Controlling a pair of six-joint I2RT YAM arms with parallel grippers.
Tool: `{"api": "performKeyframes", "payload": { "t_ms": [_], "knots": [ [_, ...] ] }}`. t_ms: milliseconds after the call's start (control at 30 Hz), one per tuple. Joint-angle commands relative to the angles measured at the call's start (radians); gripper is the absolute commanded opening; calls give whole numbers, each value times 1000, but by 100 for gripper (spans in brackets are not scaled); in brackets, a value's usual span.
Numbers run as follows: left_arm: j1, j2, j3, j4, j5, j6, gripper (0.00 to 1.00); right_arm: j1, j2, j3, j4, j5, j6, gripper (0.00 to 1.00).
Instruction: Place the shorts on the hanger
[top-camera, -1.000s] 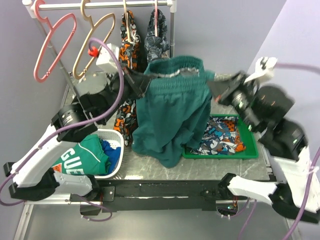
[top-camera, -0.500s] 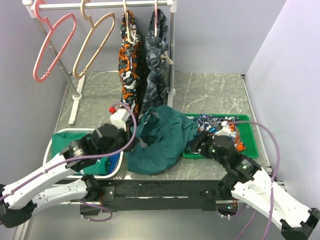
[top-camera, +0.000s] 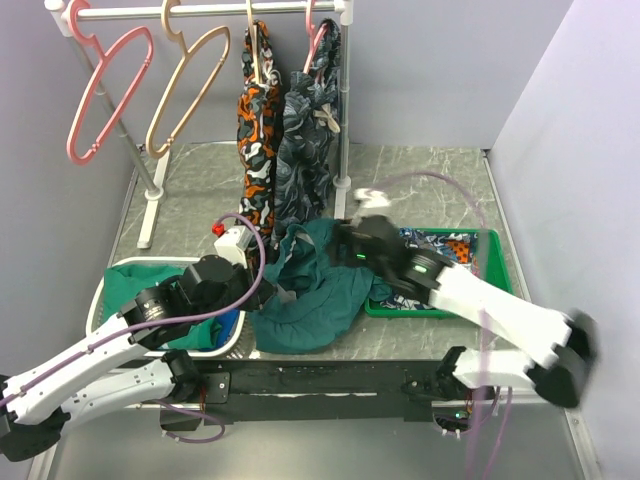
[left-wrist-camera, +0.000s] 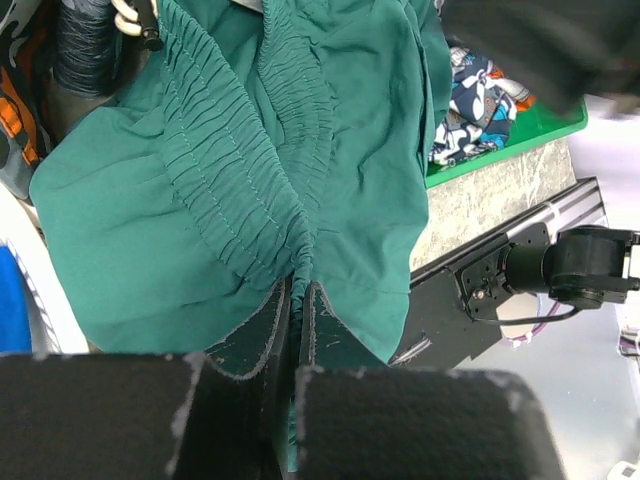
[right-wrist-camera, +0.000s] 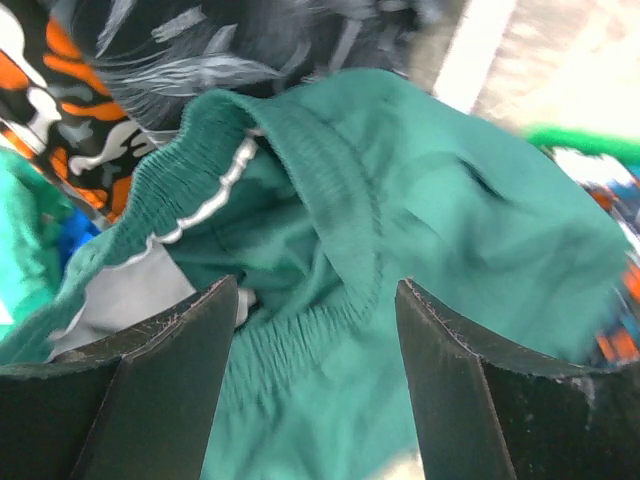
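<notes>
The dark teal shorts lie in a crumpled heap on the table's front middle, partly over the tray's left edge. My left gripper is shut on their gathered waistband, which is pinched between its fingers at the left gripper. Above the heap's far side hovers my right gripper, open. In the right wrist view the right gripper straddles a fold of the waistband without gripping it. The tan hanger hangs empty on the rail at the back left.
A pink hanger hangs left of the tan one. Orange camouflage shorts and grey camouflage shorts hang by the rack pole. A white basket with clothes sits front left; a green tray with patterned cloth sits right.
The shorts, held up spread between both grippers a second ago, came down onto the table. The right gripper let go, opened and swung to the heap's far side. The left keeps its hold.
</notes>
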Motion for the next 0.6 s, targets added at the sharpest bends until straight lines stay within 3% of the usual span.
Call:
{"api": "performKeyframes", "payload": {
  "t_ms": [0, 333, 533, 567],
  "knots": [
    [1, -19, 62, 0, -10, -21, 1, 34, 208, 131, 121, 33, -195, 73],
    [1, -14, 123, -49, -28, -6, 1, 10, 530, 308, 118, 103, -244, 79],
    [1, -28, 160, -89, -66, -9, 1, -2, 609, 358, 93, 76, -220, 74],
    [1, -31, 169, -100, -72, -9, 1, -12, 613, 357, 81, 74, -214, 69]
  ]
}}
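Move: The free far part of the teal shorts' waistband lies about 9 cm ahead of the right hand, 8 cm to its left and 10 cm below. Just beyond, the lower end of the dark hanging shorts is some 13 cm ahead and 9 cm left of the hand; the green basket sits roughly 6 cm ahead and 20 cm right. From the left hand, which already holds the near end of the band, the free part is some 17 cm ahead and 7 cm right. Forward, left and down, about 8 cm each way, the right hand swoops with open fingers onto the free part of the waistband, leading left at first, then easing forward. It rolls some 20 degrees, its left side dropping, so the fingers straddle the band without closing. The left hand keeps its pinch on the near end and draws it up about 3 cm. ##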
